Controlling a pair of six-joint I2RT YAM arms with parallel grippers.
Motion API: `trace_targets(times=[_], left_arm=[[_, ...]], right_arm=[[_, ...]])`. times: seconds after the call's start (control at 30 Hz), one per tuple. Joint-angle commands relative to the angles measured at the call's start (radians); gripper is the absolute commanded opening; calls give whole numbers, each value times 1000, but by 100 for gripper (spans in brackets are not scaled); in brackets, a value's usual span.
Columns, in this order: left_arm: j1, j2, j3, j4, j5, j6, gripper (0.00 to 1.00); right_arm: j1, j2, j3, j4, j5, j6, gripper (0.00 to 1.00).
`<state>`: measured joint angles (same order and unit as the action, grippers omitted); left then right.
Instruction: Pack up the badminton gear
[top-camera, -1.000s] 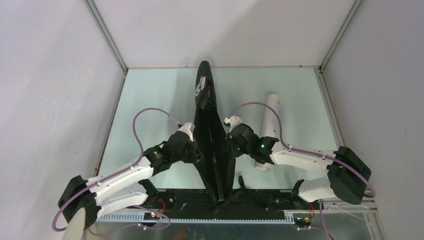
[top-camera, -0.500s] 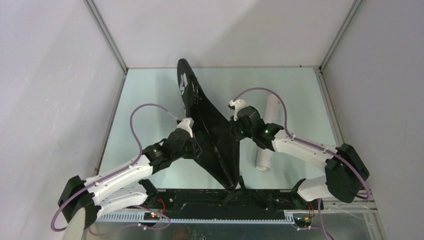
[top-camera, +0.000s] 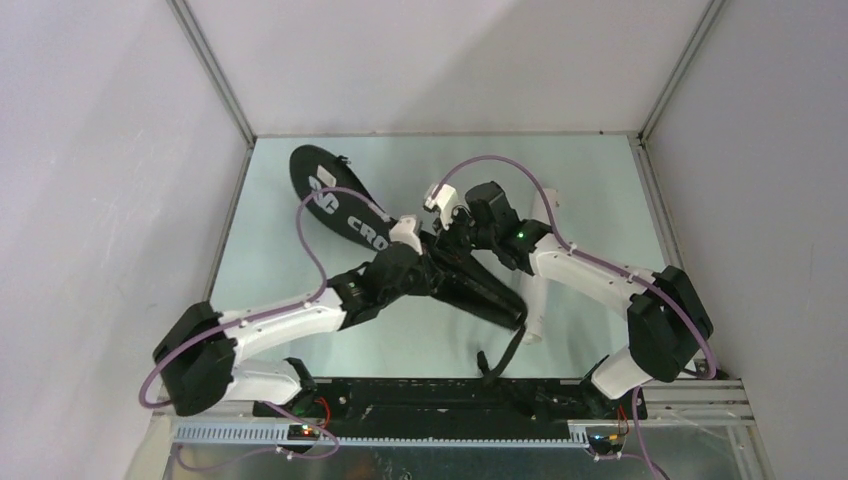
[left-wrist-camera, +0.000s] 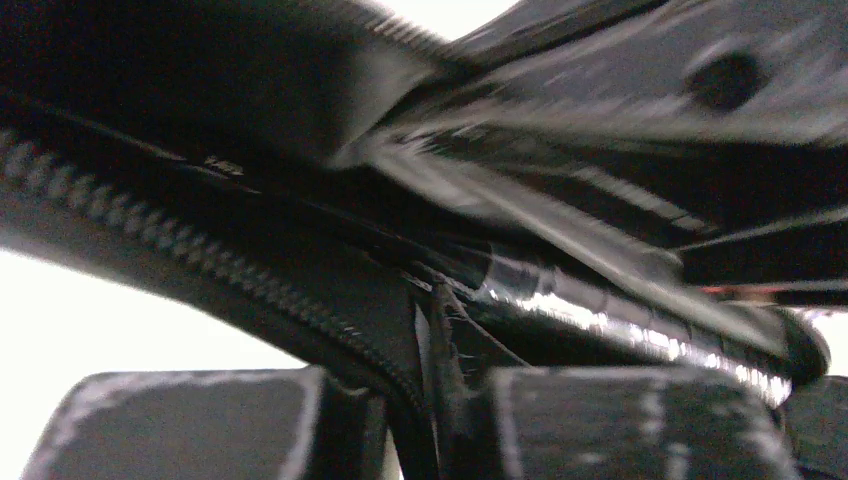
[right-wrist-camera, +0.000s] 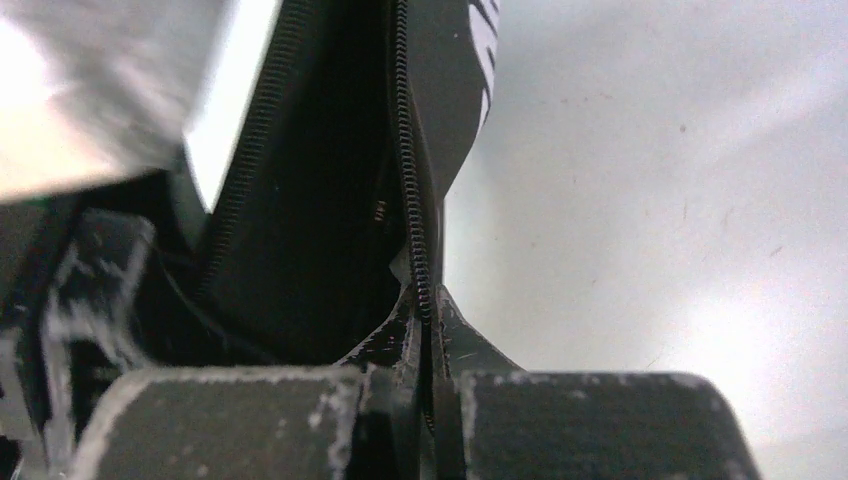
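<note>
The black racket bag (top-camera: 345, 205) lies slanted across the table, its round end with white letters at the back left and its narrow end at the front right. My left gripper (top-camera: 428, 268) is shut on the bag's zipper edge near its middle; in the left wrist view the fabric (left-wrist-camera: 250, 270) is pinched at the gripper (left-wrist-camera: 440, 420). My right gripper (top-camera: 452, 228) is shut on the opposite zipper edge (right-wrist-camera: 412, 200), clamped at the gripper (right-wrist-camera: 435, 405). A shiny plastic-wrapped bar (left-wrist-camera: 620, 310) shows inside the bag. The long white tube (top-camera: 531, 325) lies partly hidden under the right arm.
A black strap (top-camera: 497, 358) hangs from the bag's narrow end toward the near edge. White enclosure walls and metal rails (top-camera: 212, 85) border the pale green table (top-camera: 300, 330). Purple cables (top-camera: 320, 240) loop above both wrists.
The bag stood on edge down the middle; it has swung and tipped over to the back left, its lettered side now up. Both grippers went with it, still clamped on its edges.
</note>
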<state>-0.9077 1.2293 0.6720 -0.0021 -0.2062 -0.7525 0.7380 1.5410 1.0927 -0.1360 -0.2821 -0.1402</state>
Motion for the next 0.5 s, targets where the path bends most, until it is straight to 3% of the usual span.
trace_targets(times=[0.0, 0.07, 0.17, 0.2, 0.23, 0.27, 0.47], left_arm=[[-50, 89, 124, 139, -4, 37, 23], [-51, 106, 136, 114, 4, 61, 35], [-51, 63, 152, 32, 42, 216, 68], [-51, 45, 162, -35, 52, 260, 88], [-51, -4, 168, -69, 30, 334, 94], [-51, -36, 176, -128, 18, 412, 98], [-27, -258, 327, -352, -156, 707, 100]], right_arm=[[-48, -8, 54, 28, -202, -267, 0], [-80, -15, 57, 18, -255, -309, 0], [-121, -21, 65, -47, -366, -390, 0], [-140, -30, 65, -65, -390, -416, 0], [-147, -41, 65, -101, -423, -469, 0], [-158, -48, 65, -115, -437, -493, 0], [-193, -124, 86, -303, -536, -756, 0]])
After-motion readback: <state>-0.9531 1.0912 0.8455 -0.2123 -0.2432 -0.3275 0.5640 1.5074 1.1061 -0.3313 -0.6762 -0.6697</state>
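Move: The bag's zip edge lies between the left fingers, and a bit farther along it sits pinched in the right fingers, both within about a centimetre of each hand point. From the left hand, the bag's narrow end is about 18 cm to the right, 12 back and 8 below; its printed wide end is some 25 cm left, 17 ahead and 12 below. From the right hand, the white tube lies about 28 cm right, 7 back and 14 below. The left fingers let go of the zip edge, spreading from almost shut to fully open while the hand pushes about 3.5 cm right. It then swings back left and lifts clear of the bag by some 8 cm, fingertips tilting up. The right hand keeps its pinch on the edge, drawing it about 4 cm right and turning some 25 degrees counter-clockwise. ##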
